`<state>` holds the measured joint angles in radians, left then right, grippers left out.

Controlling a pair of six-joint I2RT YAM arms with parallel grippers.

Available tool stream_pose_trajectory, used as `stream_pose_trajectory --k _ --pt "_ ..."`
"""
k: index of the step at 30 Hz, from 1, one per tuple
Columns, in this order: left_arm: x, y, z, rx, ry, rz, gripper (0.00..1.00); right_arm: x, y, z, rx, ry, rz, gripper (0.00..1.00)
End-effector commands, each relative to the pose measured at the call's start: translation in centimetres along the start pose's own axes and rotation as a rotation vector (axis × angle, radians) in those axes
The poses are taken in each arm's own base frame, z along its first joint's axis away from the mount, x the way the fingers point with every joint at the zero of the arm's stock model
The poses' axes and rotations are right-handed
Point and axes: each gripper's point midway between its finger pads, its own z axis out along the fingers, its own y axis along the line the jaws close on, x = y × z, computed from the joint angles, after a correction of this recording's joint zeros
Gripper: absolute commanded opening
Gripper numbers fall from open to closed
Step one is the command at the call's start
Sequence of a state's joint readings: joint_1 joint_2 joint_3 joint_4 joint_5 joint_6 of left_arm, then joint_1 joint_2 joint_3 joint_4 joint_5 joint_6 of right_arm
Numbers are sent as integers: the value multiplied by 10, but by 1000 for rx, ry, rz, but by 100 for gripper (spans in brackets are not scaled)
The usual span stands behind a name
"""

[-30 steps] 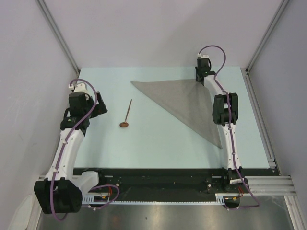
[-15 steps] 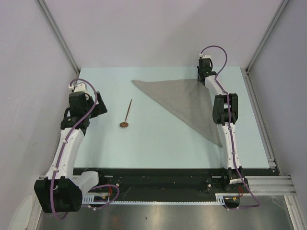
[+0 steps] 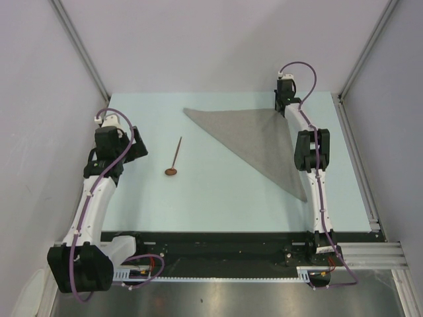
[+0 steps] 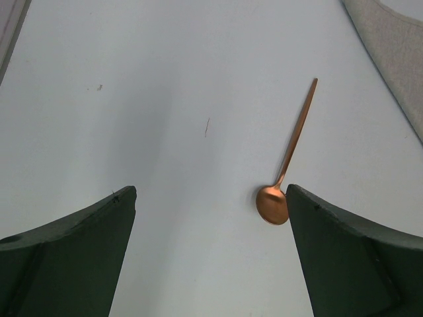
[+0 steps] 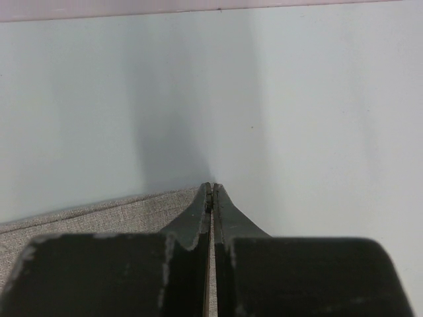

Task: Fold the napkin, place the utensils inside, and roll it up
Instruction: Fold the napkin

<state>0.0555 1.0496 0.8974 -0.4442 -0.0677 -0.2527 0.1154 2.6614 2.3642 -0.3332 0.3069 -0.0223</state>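
The grey-beige napkin (image 3: 254, 139) lies folded into a triangle on the right half of the table. My right gripper (image 3: 278, 107) is at its far right corner, shut on the cloth. In the right wrist view the fingers (image 5: 211, 189) are pressed together with the napkin (image 5: 99, 221) edge running into them. The small brown spoon (image 3: 174, 158) lies alone left of the napkin, bowl toward me. My left gripper (image 4: 210, 191) hangs open over bare table, well above it and to the left of the spoon (image 4: 291, 145), holding nothing. A strip of the napkin (image 4: 396, 46) shows at the top right.
The pale blue table (image 3: 218, 198) is enclosed by grey walls on the left, back and right. A metal rail (image 3: 360, 165) runs along its right edge. The black base strip (image 3: 218, 247) crosses the near edge.
My right gripper has shifted slightly to the right and away, pulling the napkin's corner with it, so the whole cloth slid a little rightward. The left arm and the spoon have not moved.
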Motion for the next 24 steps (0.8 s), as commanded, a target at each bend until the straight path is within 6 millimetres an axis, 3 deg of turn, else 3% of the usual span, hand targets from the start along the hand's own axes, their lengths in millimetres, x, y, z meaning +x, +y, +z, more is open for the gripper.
stream_pose_trajectory --k 1,6,9,10,13,15,21,22,23,24 --pt "-5 0 1 11 -14 10 100 -23 -7 4 22 -69 28 0" --pt "-5 0 1 10 -11 9 100 -21 -5 5 13 -68 21 0" --pt "-5 -1 1 15 -13 9 100 -21 -5 5 6 -64 21 25" --pt "-5 -1 1 15 -13 7 100 -24 -4 2 2 -67 21 45" --pt "-6 -2 0 19 -18 8 100 -34 -1 -9 -20 -78 18 62" --pt "-6 -2 -1 22 -21 8 100 -44 2 -19 -35 -100 11 66" --pt "-1 -1 5 23 -13 44 97 -93 13 -82 -115 -175 23 69" --pt "5 -1 10 19 9 55 96 -115 10 -109 -135 -217 41 69" --pt "10 -7 12 28 24 80 95 -101 15 -112 -156 -192 41 69" --pt "17 -9 16 28 51 97 95 -101 23 -126 -207 -197 41 68"
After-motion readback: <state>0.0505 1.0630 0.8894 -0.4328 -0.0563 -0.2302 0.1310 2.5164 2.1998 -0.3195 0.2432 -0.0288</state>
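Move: The right hand's shut fingers are on the napkin's folded-over corner, right at the hand point and about at table level. From there the far edge runs to the triangle's left tip, some 34 cm left and about level with it; the near tip lies roughly 37 cm back and 5 cm right. The table's far edge is about 7 cm ahead. From the left hand this corner is some 36 cm ahead, 44 cm right and 15 cm down. Holding almost still at first, the right hand opens its fingers to about two-thirds and lets go of the napkin corner. It then lifts away from the cloth, rising about 2.5 cm while drawing back and to the left some 2 cm each, with only a slight counter-clockwise turn, picking up speed. ##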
